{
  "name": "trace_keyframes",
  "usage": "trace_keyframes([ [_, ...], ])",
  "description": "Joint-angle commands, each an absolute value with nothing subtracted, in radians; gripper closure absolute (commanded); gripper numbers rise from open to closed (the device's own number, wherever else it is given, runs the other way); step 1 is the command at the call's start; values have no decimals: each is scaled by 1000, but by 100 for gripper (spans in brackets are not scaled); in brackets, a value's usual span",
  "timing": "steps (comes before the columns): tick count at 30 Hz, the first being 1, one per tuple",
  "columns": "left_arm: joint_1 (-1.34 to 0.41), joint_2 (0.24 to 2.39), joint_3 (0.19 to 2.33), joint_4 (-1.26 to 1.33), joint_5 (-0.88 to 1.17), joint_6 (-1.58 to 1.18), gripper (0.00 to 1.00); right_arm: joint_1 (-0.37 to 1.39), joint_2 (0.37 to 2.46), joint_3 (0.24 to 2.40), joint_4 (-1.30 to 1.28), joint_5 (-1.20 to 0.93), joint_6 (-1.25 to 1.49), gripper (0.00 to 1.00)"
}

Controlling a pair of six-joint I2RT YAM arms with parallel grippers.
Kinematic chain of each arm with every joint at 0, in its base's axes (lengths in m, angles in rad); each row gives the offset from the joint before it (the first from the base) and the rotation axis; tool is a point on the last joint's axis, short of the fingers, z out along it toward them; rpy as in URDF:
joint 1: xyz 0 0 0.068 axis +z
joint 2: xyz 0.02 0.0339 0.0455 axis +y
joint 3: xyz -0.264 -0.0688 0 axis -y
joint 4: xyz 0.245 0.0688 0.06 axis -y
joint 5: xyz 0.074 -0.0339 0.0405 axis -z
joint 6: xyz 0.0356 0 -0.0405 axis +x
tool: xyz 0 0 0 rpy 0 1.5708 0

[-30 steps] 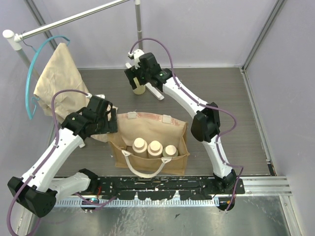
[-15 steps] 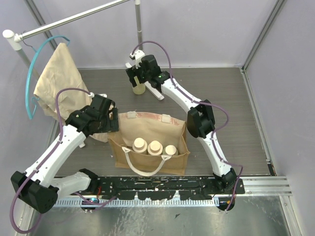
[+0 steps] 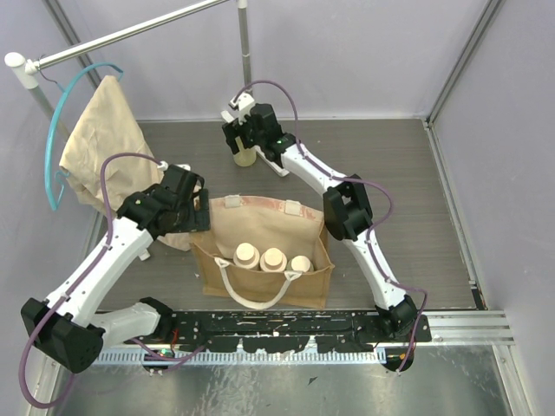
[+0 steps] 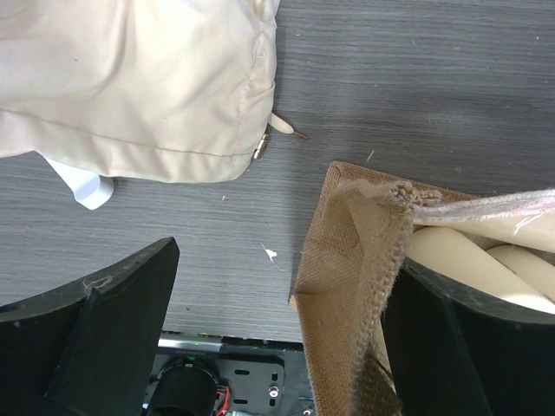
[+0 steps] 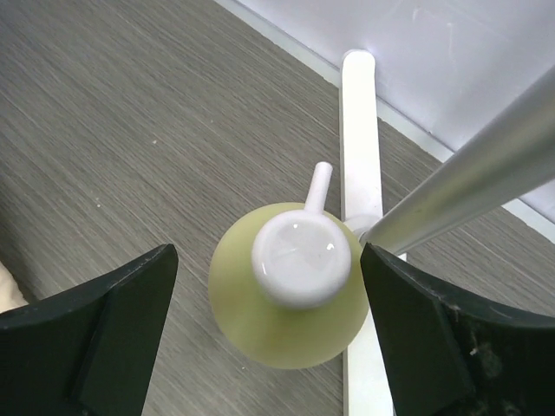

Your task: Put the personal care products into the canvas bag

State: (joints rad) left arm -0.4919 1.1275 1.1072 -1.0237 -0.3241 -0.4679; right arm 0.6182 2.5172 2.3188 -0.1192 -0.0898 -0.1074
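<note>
The canvas bag (image 3: 265,260) stands at the near middle, and three bottles with cream caps (image 3: 272,258) stand inside it. The yellow-green pump bottle (image 3: 245,157) stands upright at the far side beside the rack's pole. My right gripper (image 3: 246,140) is open right above it; in the right wrist view the bottle (image 5: 282,325) sits between the two fingers (image 5: 95,334), untouched. My left gripper (image 3: 194,213) is open at the bag's left end. In the left wrist view the bag's wall (image 4: 347,286) stands between the wide-apart jaws, with cream bottles (image 4: 460,247) behind it.
A limp beige cloth (image 3: 100,139) hangs from a blue hanger (image 3: 61,130) on a metal rail at the far left, reaching the table beside my left arm. The rack's pole (image 5: 468,182) and white foot (image 5: 360,113) stand right against the pump bottle.
My right gripper has shifted slightly and settled over the pump bottle. My left gripper has edged a little toward the bag's left rim. The bottles have not moved.
</note>
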Motion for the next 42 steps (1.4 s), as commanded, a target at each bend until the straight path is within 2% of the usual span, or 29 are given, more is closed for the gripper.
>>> trace_keyframes([
  [1,-491,1147,1136,-1041,-351,-442,2,621,2524,2332,27,-117,-111,9],
  [7,-491,1158,1139,-1044,-340,-426,2,621,2533,2290,125,-114,-120,11],
  [12,-491,1167,1145,-1045,-342,-416,2,621,2524,2266,127,-116,-125,21],
  [14,-492,1169,1145,-1042,-342,-416,2,621,2513,2252,127,-114,-133,31],
  [18,-491,1168,1143,-1040,-339,-418,2,622,2483,2219,128,-93,-151,64],
  [20,-491,1165,1137,-1037,-338,-419,2,621,2467,2205,132,-80,-158,77],
  [23,-491,1159,1133,-1035,-336,-423,2,621,2451,2204,131,-66,-162,91],
  [26,-491,1152,1127,-1034,-340,-425,2,621,2416,2201,124,-63,-163,99],
  [32,-491,1133,1113,-1027,-350,-425,2,621,2304,2195,29,-59,-182,100],
  [42,-491,1100,1102,-1035,-353,-413,2,627,1989,2064,-188,-104,-150,100],
])
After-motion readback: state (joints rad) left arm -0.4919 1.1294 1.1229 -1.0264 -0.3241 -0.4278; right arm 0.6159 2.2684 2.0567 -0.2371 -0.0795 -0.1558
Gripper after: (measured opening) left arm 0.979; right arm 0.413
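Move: The green pump bottle stands almost between my right fingers, its middle about 2 cm ahead, 1 cm left and some 6 cm below. Behind it, the foot of the metal pole is roughly 10 cm ahead of that hand, 1 cm to its right, at table level. The canvas bag's middle lies about 25 cm back and 4 cm right. From my left hand the bottle is about 34 cm ahead and 11 cm right. I ease my right hand a last 1.5 cm forward and a touch left around the bottle's top, fingers tipping up slightly, and close them until they pinch it at the white pump. Keeping that grip, I draw back and to the right, away from the pole and towards the bag, about 6 cm back and 5 cm right, gathering speed and rising a little at the end as the fingers tip down again some 10 degrees. ##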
